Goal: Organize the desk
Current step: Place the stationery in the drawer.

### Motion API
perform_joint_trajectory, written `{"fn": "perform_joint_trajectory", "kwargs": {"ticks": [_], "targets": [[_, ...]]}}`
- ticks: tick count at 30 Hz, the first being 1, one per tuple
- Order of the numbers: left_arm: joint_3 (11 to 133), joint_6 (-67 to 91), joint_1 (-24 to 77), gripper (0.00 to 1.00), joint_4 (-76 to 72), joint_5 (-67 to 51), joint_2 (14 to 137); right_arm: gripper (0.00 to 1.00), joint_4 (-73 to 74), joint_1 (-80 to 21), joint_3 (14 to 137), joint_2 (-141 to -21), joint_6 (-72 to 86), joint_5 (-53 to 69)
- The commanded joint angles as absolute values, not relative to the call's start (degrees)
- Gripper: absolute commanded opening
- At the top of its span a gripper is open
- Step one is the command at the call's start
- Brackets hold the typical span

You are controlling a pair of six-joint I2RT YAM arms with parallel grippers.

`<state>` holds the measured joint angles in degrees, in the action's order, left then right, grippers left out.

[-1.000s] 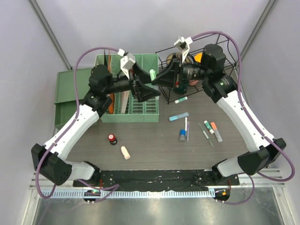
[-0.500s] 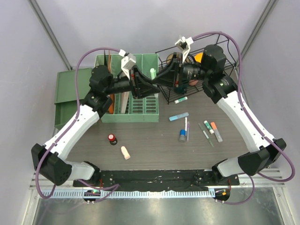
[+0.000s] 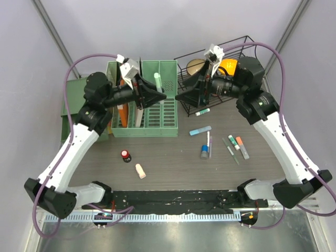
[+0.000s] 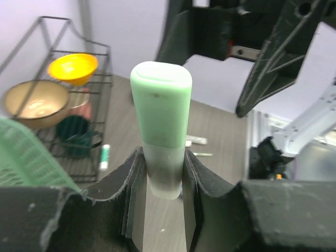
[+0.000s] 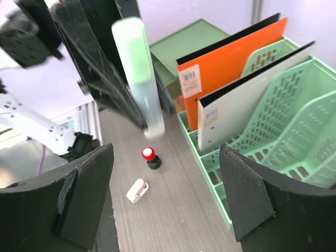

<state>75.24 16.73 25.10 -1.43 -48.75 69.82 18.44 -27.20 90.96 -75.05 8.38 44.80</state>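
A pale green marker with a frosted lower end (image 3: 156,82) hangs in the air over the green file rack (image 3: 157,113), and my left gripper (image 3: 156,94) is shut on that lower end. The left wrist view shows the marker (image 4: 160,105) upright between both pads. My right gripper (image 3: 185,93) stands open to its right, apart from it. In the right wrist view the wide-apart fingers (image 5: 84,194) frame a red-topped stamp and a white clip on the desk (image 5: 173,220), with the marker (image 5: 137,68) beyond them. The dark wood-grain desk (image 3: 173,168) carries loose stationery.
On the desk lie a red-topped stamp (image 3: 125,155), a white clip (image 3: 140,170), a blue marker (image 3: 200,130), a green-and-white marker (image 3: 202,112) and several pens (image 3: 231,147). A black wire basket (image 3: 231,52) with bowls stands back right. A green tray (image 3: 71,100) sits left.
The left gripper shut on the green marker, then the right gripper opened and let it go. The two arms drew apart, the left carrying the marker leftward.
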Motion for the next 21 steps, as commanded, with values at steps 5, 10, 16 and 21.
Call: {"fn": "perform_joint_trajectory", "kwargs": {"ticks": [5, 10, 16, 21], "targets": [[84.3, -3.2, 10.1, 0.0, 31.4, -46.3, 63.0, 0.87, 28.3, -26.2, 93.0, -72.9, 0.3, 37.4], [82.8, -10.4, 0.3, 0.0, 40.8, -47.8, 55.9, 0.87, 29.1, -26.2, 91.1, -72.6, -1.6, 37.4], [79.3, -15.3, -5.4, 0.0, 46.7, -40.2, 51.4, 0.87, 29.5, -26.3, 90.0, -72.5, -2.3, 37.7], [74.3, -16.5, -7.6, 0.0, 44.5, -32.2, 48.3, 0.87, 30.5, -26.2, 89.0, -72.2, -3.1, 38.1]]}}
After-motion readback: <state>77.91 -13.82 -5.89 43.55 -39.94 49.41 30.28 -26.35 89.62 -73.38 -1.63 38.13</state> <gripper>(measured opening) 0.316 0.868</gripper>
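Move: The open green drawer that the left hand's green marker is bound for lies about 30 cm to its left, roughly level with it front to back and some 24 cm below. The white folder stands about 9 cm left and 12 cm farther out, the orange one about 16 cm left and 12 cm farther out, both some 27 cm lower. From the right hand, the drawer is about 39 cm left, level front to back and 26 cm down. Leftward in one quick sweep of about 20 cm, the left hand carries the green marker high past the folders towards the open drawer, bowing slightly forward first, sinking a little and slowing late, while its fingers keep their pinch, dip and swing counter-clockwise by some 40 degrees. The right hand, empty and still open, sinks about 4 cm and edges right, its fingertips tilting down. ##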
